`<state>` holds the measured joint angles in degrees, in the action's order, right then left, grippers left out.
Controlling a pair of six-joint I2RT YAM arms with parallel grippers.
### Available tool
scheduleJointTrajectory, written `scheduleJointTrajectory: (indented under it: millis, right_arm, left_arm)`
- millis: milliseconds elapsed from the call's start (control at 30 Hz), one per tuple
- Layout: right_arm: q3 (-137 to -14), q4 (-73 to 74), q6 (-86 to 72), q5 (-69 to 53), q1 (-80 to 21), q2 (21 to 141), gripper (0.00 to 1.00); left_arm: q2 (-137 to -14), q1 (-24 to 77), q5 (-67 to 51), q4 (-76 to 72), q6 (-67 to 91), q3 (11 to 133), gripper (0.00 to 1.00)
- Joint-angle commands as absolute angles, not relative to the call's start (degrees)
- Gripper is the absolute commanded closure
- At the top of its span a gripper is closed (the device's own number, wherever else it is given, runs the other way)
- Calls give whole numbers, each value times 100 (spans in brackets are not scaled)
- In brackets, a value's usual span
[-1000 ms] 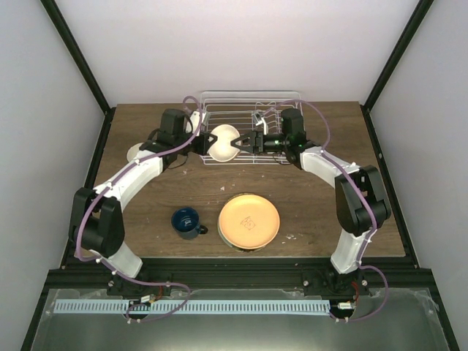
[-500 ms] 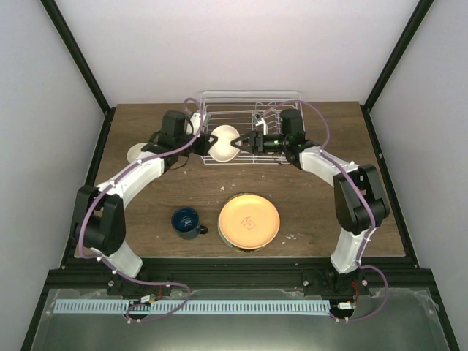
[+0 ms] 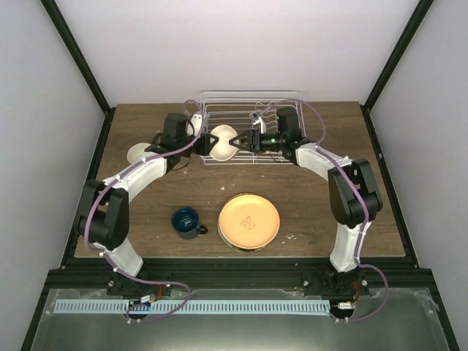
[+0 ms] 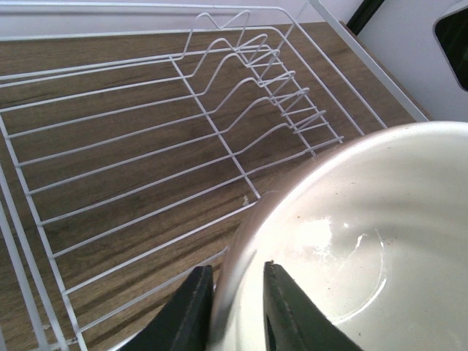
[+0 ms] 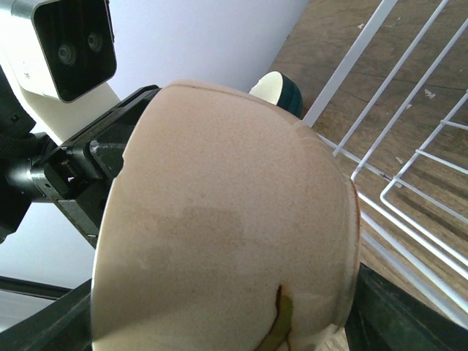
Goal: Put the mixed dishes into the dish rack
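Note:
My left gripper (image 3: 207, 142) (image 4: 234, 307) is shut on the rim of the cream bowl (image 3: 222, 141) (image 4: 365, 241) and holds it over the left part of the white wire dish rack (image 3: 252, 110) (image 4: 146, 146). My right gripper (image 3: 240, 142) (image 5: 219, 322) is open, with its fingers on either side of the bowl (image 5: 227, 219). The dark blue mug (image 3: 187, 221) and the orange-yellow plate (image 3: 248, 220) sit at the table's front. The white bowl with blue outside (image 3: 137, 152) (image 5: 281, 89) sits left of the rack. The pale-green-rimmed plate is under the orange-yellow plate, its rim just showing.
The rack's upright plate prongs (image 4: 270, 80) stand at its right end. Black frame posts (image 3: 80, 66) flank the table's back corners. A pale rim (image 3: 248, 247) shows under the orange plate's near edge.
The right gripper has edged left, closer around the bowl, and its arm has shifted left. The left gripper and the bowl have sunk slightly over the rack.

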<state>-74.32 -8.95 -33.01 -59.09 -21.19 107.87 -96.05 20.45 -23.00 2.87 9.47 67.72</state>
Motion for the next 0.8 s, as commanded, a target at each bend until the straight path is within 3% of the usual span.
scheduleJointTrajectory:
  millis: [0, 267, 567, 767]
  right_arm:
    - [-7976, -1137, -3094, -6156, -2364, 10804, 67]
    - [-8260, -583, -2642, -5880, -2348, 10823, 67]
    - [-8362, -386, -2433, -5663, -2299, 10953, 68]
    - [-8389, -311, -2335, -5481, -2195, 11006, 68]
  left_arm:
    - [-9677, 2188, -2766, -119, 1028, 6758, 78]
    - [-9543, 2172, -2454, 98, 859, 6885, 62]
    - [-9523, 2098, -2350, 214, 779, 6893, 55]
    - [-9448, 1917, -2320, 297, 760, 6833, 35]
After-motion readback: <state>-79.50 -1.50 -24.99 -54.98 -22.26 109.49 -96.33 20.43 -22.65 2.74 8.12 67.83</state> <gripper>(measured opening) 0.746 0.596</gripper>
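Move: The white bowl is between the hands: its middle is about 4 cm right of the left hand, which has its rim between the fingers, and 4 cm left of the right hand, which grips its body. The dish rack's middle lies about 12 cm ahead, 5 cm right and 14 cm below the right hand. From the left hand that rack is about 10 cm ahead and 13 cm right, and the second bowl some 3 cm ahead and 29 cm left. The right fingers keep their wide grip on the white bowl's body while the left fingers, already parting, open much wider around its rim, one inside and one outside. The left hand otherwise stays in place. The right hand eases about 1 cm forward and slightly left, towards the left hand, rolling and dipping its fingertips by some 5 degrees. ##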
